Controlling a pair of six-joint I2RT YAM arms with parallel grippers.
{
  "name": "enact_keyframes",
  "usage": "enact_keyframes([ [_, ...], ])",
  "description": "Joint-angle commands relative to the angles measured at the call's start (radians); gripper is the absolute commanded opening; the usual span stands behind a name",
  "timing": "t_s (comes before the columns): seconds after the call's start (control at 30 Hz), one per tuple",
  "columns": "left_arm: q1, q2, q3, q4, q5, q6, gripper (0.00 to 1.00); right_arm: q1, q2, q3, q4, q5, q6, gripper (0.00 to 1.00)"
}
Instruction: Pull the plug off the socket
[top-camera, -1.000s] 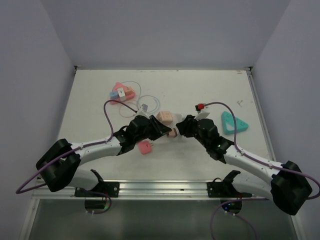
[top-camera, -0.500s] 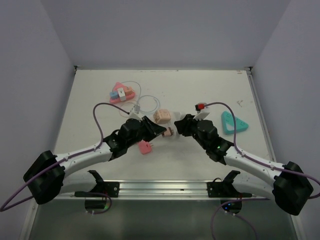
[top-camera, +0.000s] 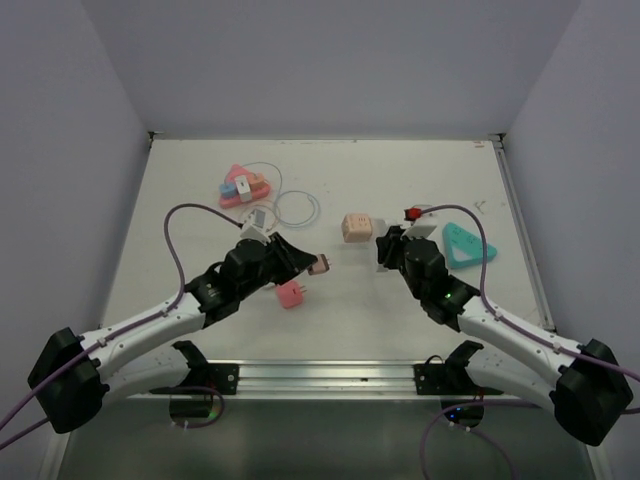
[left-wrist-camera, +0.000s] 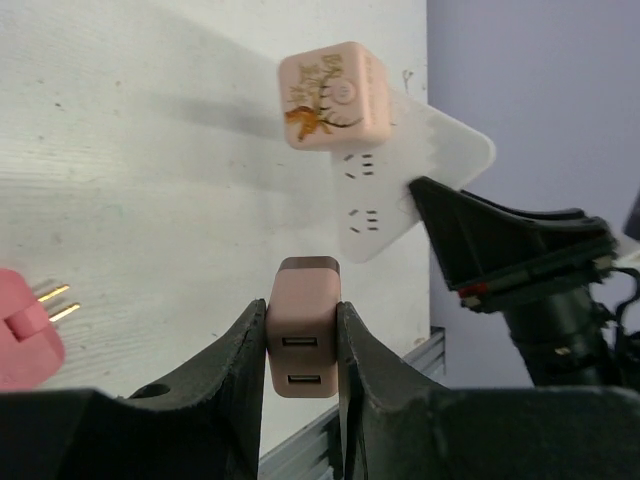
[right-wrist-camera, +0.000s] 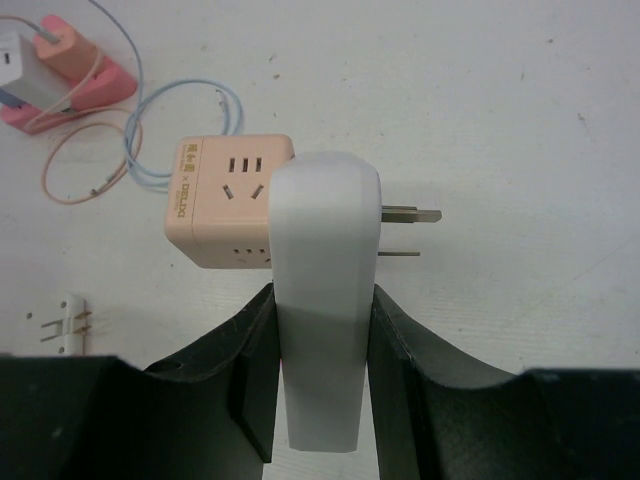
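A small pink plug (left-wrist-camera: 304, 322) with two USB ports is clamped in my left gripper (left-wrist-camera: 303, 305), which is shut on it; the top view shows that gripper (top-camera: 318, 265) left of centre. The plug hangs free of the white socket (left-wrist-camera: 398, 190), a clear gap away from its slotted face. My right gripper (right-wrist-camera: 322, 290) is shut on that socket (right-wrist-camera: 325, 250), whose metal prongs (right-wrist-camera: 408, 215) stick out to the right. In the top view the right gripper (top-camera: 385, 245) is right of centre.
A peach cube adapter (top-camera: 355, 227) rests against the socket's far end; whether they are joined I cannot tell. A pink plug (top-camera: 292, 293) lies near the left arm. A pink triangular socket (top-camera: 240, 188) with cables sits at the back left, a teal one (top-camera: 462, 245) at the right.
The two grippers have drawn apart. The pink plug has come out of the white socket and moved left with my left gripper. The socket and peach cube have shifted right.
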Motion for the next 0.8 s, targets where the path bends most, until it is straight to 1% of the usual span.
enact_keyframes([
  [0.0, 0.055, 0.043, -0.008, -0.001, 0.015, 0.1, 0.0, 0.001, -0.088, 0.032, 0.071, -0.018, -0.04, 0.0],
  [0.07, 0.095, 0.107, -0.044, 0.079, 0.072, 0.122, 0.0, 0.001, -0.11, 0.039, 0.055, -0.041, -0.044, 0.0],
  [0.1, 0.138, 0.131, -0.055, 0.11, 0.112, 0.142, 0.01, 0.001, -0.124, 0.044, 0.046, -0.078, -0.047, 0.0],
  [0.13, 0.156, 0.154, -0.063, 0.136, 0.147, 0.151, 0.02, 0.001, -0.125, 0.05, 0.044, -0.096, -0.052, 0.0],
  [0.17, 0.187, 0.201, -0.069, 0.183, 0.161, 0.163, 0.02, 0.001, -0.128, 0.055, 0.038, -0.116, -0.055, 0.0],
  [0.23, 0.198, 0.272, -0.059, 0.217, 0.172, 0.214, 0.04, 0.001, -0.128, 0.064, 0.028, -0.159, -0.06, 0.0],
  [0.33, 0.203, 0.342, -0.014, 0.24, 0.18, 0.258, 0.08, 0.001, -0.13, 0.065, 0.026, -0.196, -0.06, 0.0],
  [0.37, 0.204, 0.379, -0.005, 0.26, 0.186, 0.264, 0.12, 0.001, -0.128, 0.065, 0.029, -0.202, -0.06, 0.0],
  [0.43, 0.207, 0.419, -0.002, 0.276, 0.192, 0.268, 0.16, 0.001, -0.122, 0.073, 0.023, -0.219, -0.061, 0.0],
  [0.5, 0.212, 0.435, -0.011, 0.297, 0.2, 0.266, 0.22, 0.001, -0.119, 0.078, 0.021, -0.248, -0.067, 0.0],
  [0.53, 0.21, 0.439, -0.022, 0.305, 0.2, 0.262, 0.31, 0.001, -0.116, 0.081, 0.021, -0.271, -0.07, 0.0],
  [0.6, 0.212, 0.436, -0.035, 0.311, 0.2, 0.251, 0.44, 0.001, -0.115, 0.082, 0.021, -0.288, -0.07, 0.0],
  [0.63, 0.212, 0.423, -0.048, 0.311, 0.198, 0.249, 0.55, 0.001, -0.113, 0.081, 0.021, -0.294, -0.07, 0.0],
  [0.7, 0.212, 0.404, -0.058, 0.308, 0.191, 0.243, 0.67, 0.001, -0.115, 0.079, 0.023, -0.308, -0.07, 0.0],
  [0.73, 0.212, 0.378, -0.066, 0.299, 0.189, 0.243, 0.76, 0.001, -0.115, 0.079, 0.023, -0.314, -0.07, 0.0],
  [0.77, 0.212, 0.364, -0.069, 0.293, 0.183, 0.242, 0.81, 0.001, -0.115, 0.079, 0.023, -0.325, -0.072, 0.0],
])
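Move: The small plug is already off and in the left fingers; its free table spot lies about 4 cm ahead of the left hand, 2 cm left and 13 cm below. On the table, the pink plug is roughly 1 cm back and 7 cm left, the white plug about 4 cm ahead and 11 cm left. The block on the held socket is some 9 cm ahead, 9 cm right, about level. From the right hand the spot is 18 cm left, 1 cm ahead, 11 cm down. Bring the left gripper down about 13 cm with the small plug still pinched, drifting forward and a little left to the table just beyond the pink plug, and roll its left side up some 15 degrees. Then open the fingers wide. Meanwhile keep the right grip on the socket and carry it about 5 cm left, back and up, turning counter-clockwise. ##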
